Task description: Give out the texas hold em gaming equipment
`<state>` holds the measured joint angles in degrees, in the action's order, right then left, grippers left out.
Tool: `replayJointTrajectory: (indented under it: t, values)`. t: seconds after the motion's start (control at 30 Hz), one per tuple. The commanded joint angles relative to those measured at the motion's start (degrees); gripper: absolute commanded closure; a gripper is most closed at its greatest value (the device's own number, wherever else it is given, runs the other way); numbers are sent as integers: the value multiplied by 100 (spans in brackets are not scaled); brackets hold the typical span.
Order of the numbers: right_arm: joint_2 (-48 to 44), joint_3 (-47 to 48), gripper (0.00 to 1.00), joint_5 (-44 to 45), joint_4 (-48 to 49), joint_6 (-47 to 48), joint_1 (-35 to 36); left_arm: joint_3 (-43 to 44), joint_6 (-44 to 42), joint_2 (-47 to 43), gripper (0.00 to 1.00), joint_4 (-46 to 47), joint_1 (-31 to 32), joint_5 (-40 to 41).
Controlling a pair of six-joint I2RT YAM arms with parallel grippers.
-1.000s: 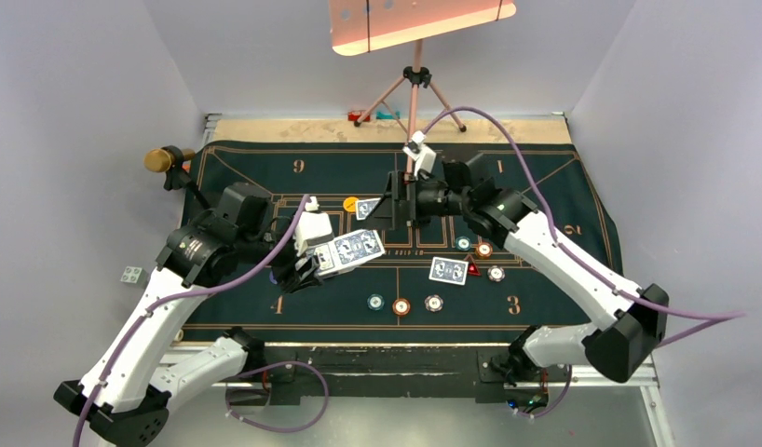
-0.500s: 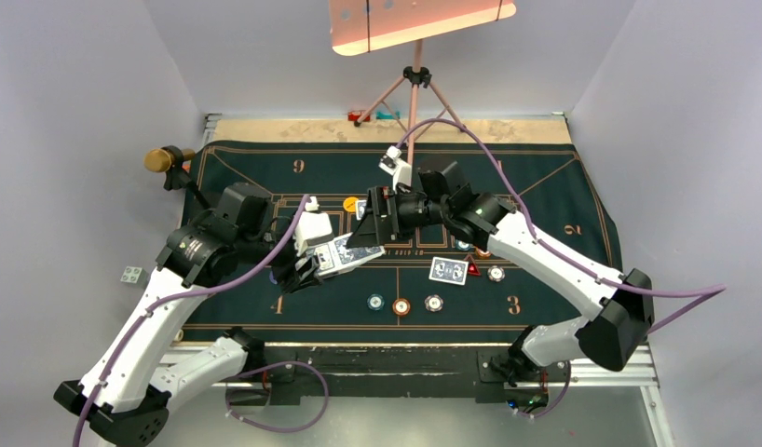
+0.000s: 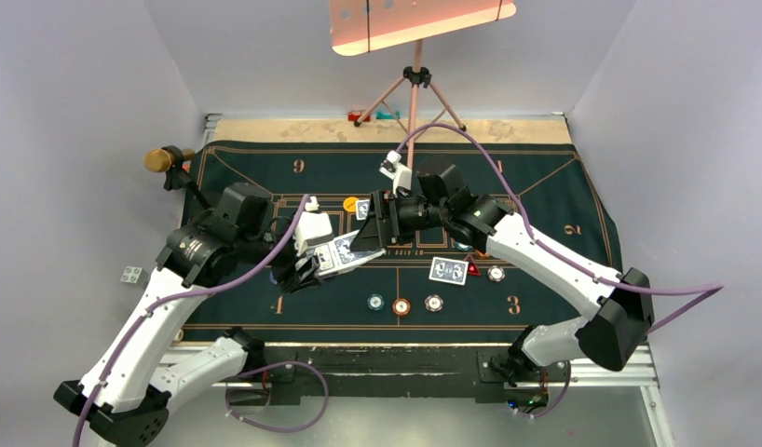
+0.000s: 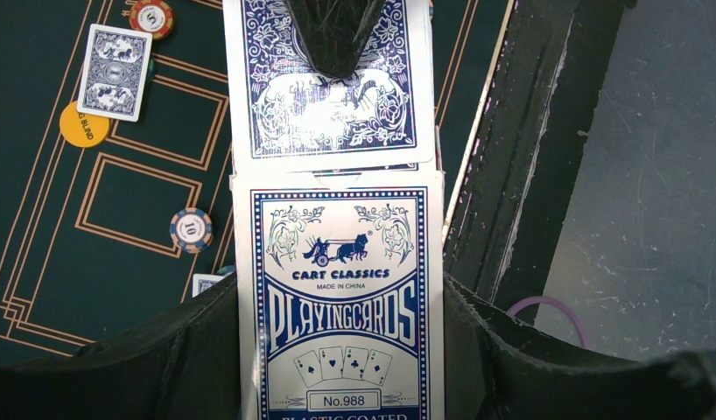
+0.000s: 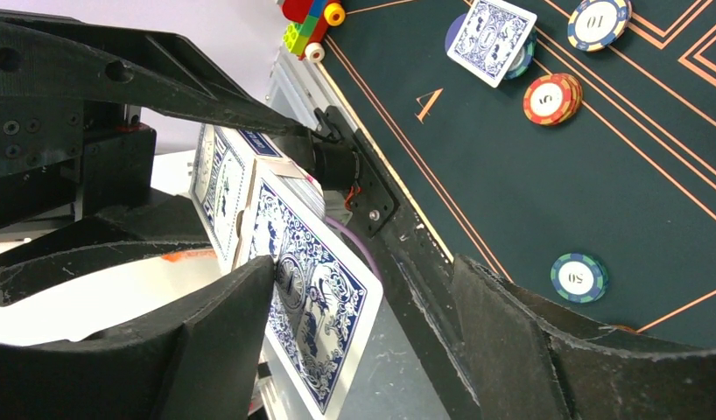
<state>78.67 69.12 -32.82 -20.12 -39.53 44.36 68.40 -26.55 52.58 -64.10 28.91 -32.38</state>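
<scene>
My left gripper [image 3: 307,270] is shut on a blue-and-white playing-card box [image 4: 341,297] and holds it above the mat's left half. A blue-backed card [image 4: 328,96] sticks out of the box's far end. My right gripper [image 5: 363,332] is open and straddles that card [image 5: 315,306]; one finger [image 5: 214,350] lies against the card's face, the other stands well apart. On the mat lie two cards [image 3: 448,270] [image 3: 365,208], a yellow disc [image 3: 350,203], a red triangular marker [image 3: 472,269], three chips [image 3: 401,305] in a near row and more chips [image 3: 496,273] at the right.
The dark green felt mat [image 3: 545,177] covers the table. A tripod stand [image 3: 415,84] rises behind it. A brass-coloured knob [image 3: 156,160] sits at the far left edge. Toy bricks [image 5: 306,22] lie off the mat. The black base rail [image 3: 396,358] runs along the near edge.
The right arm has swung left and down from the mat's middle to the card box, and its jaws now straddle the protruding card. The left arm and box have stayed put.
</scene>
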Motion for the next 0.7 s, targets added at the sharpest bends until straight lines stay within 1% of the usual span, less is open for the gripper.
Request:
replayJointTrajectory:
  t: [0.0, 0.27, 0.67]
  values:
    - [-28, 47, 25, -143, -12, 12, 20, 252, -10, -68, 100, 195, -34, -154]
    - [-79, 136, 37, -28, -191, 13, -80, 296, -2, -56, 100, 173, -34, -152]
    - [-376, 140, 50, -50, -205, -4, -261, 327, 0, -45, 100, 180, -34, -172]
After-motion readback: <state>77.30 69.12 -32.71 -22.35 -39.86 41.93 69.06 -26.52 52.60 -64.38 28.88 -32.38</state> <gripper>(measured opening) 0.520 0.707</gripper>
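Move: Just back of the right hand's point, about 3 cm towards the base and 1 cm to its left, is the top playing card, nearly out of its card box. The box is some 6 cm back and 9 cm left of that hand. On the mat about 20 cm below, the teal chip lies 5 cm back and 3 cm left, the orange chip 6 cm back and 4 cm right. From the left hand, that card lies about 8 cm right and 3 cm forward. Closing from wide to about half open, the right hand first stays in place with its base-side finger on the face of the top card, then draws about 1.5 cm to the right and nearly 1 cm forward, dragging the card away from the box mouth. The left hand keeps its grip on the box and holds it still. ##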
